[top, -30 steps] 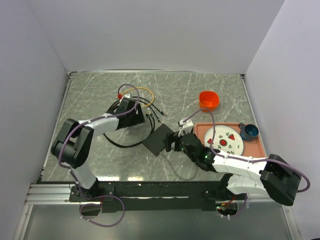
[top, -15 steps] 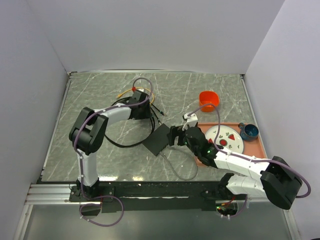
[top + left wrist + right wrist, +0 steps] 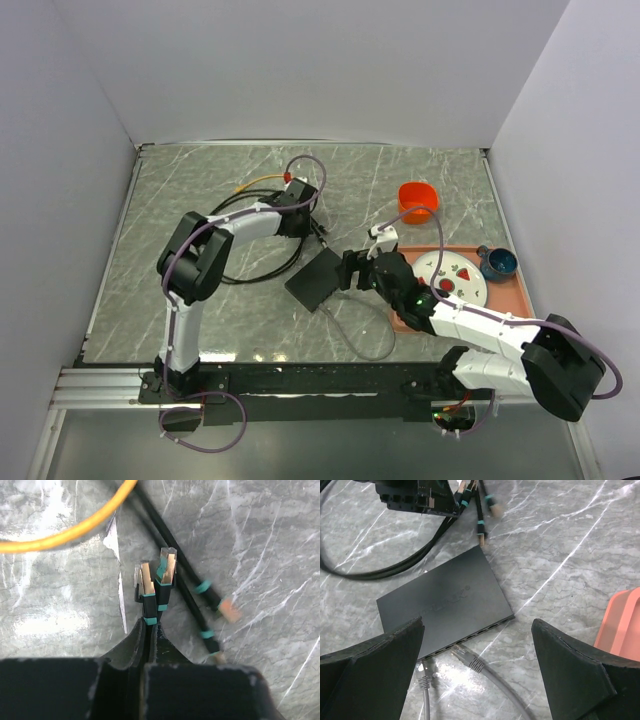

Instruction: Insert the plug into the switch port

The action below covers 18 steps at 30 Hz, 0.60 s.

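The switch (image 3: 317,277) is a flat black box lying at an angle mid-table, its row of ports (image 3: 470,635) facing the near side. My left gripper (image 3: 149,625) is shut on the boot of a black plug (image 3: 145,582) with teal bands. A second such plug (image 3: 167,567) lies right beside it. This gripper (image 3: 308,212) sits just behind the switch. My right gripper (image 3: 477,627) hangs open over the switch's port edge, holding nothing. Two grey plugs (image 3: 466,657) (image 3: 424,679) lie on the table in front of the ports.
Black cable loops (image 3: 250,270) and a yellow cable (image 3: 262,181) lie at the back left. An orange bowl (image 3: 417,198) stands behind a salmon tray (image 3: 400,262) that holds a plate (image 3: 452,277) and a blue cup (image 3: 497,262). The grey cable (image 3: 365,350) curls near the front.
My left gripper swung right along the cable bundle and closed on the black plug. My right gripper shifted slightly toward the back and stayed open over the switch.
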Motion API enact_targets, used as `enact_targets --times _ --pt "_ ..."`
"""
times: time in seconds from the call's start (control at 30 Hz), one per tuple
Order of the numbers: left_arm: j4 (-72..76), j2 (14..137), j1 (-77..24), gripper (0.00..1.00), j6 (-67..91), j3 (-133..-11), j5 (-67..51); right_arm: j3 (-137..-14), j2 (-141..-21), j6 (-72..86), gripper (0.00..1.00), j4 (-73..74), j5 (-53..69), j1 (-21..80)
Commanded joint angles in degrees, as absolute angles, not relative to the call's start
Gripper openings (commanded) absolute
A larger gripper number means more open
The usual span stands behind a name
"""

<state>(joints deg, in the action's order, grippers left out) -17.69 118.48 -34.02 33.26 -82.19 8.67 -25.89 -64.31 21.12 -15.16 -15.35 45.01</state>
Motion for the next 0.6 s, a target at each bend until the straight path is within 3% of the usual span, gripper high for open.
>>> enact_targets --times 0.0,0.17,0.3,0.33,0.57 --pt "-25.04 120.59 -33.23 0.01 33.22 -82.79 12.39 -25.66 -62.4 20.57 0.97 -15.56 -15.38 44.12" --pt "-30.23 112.09 -28.66 0.01 28.58 -89.02 18.01 -25.32 -60.82 20.39 0.97 -15.99 -13.98 44.03" --pt "-24.37 102.41 -28.04 0.01 24.61 -90.53 9.61 -23.39 -57.49 18.64 0.97 -20.73 -9.08 43.95" --pt "-21.74 100.22 -28.04 0.01 24.17 -87.39 1.23 -22.77 -55.48 18.2 0.97 -22.48 -7.92 43.77" --pt "10.95 82.03 -28.12 0.01 31.36 -60.06 -27.45 -19.34 -47.99 20.29 0.98 -36.98 7.28 41.4"
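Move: Some 12 cm back and 3 cm to the right of the left hand lies the black switch, with its grey plugs about 16 cm back and 7 cm right, all a little below the hand. That hand already holds one black-cable plug. The loose black plugs lie about 4 cm to its right and 3 cm back, and the yellow cable some 7 cm ahead and 6 cm left. From the right hand the switch is about 3 cm ahead, 6 cm left and 10 cm below. Keeping the black plug pinched in its shut fingers, the left hand sweeps about 6 cm left and slightly forward, then shoots up some 21 cm off the table, drawing back and to the right as the wrist tilts the fingertips up and outward by roughly 30 degrees. This takes it away from the switch. The right hand, empty and wide open, rises about 6 cm and eases back, tipping its fingers up. ##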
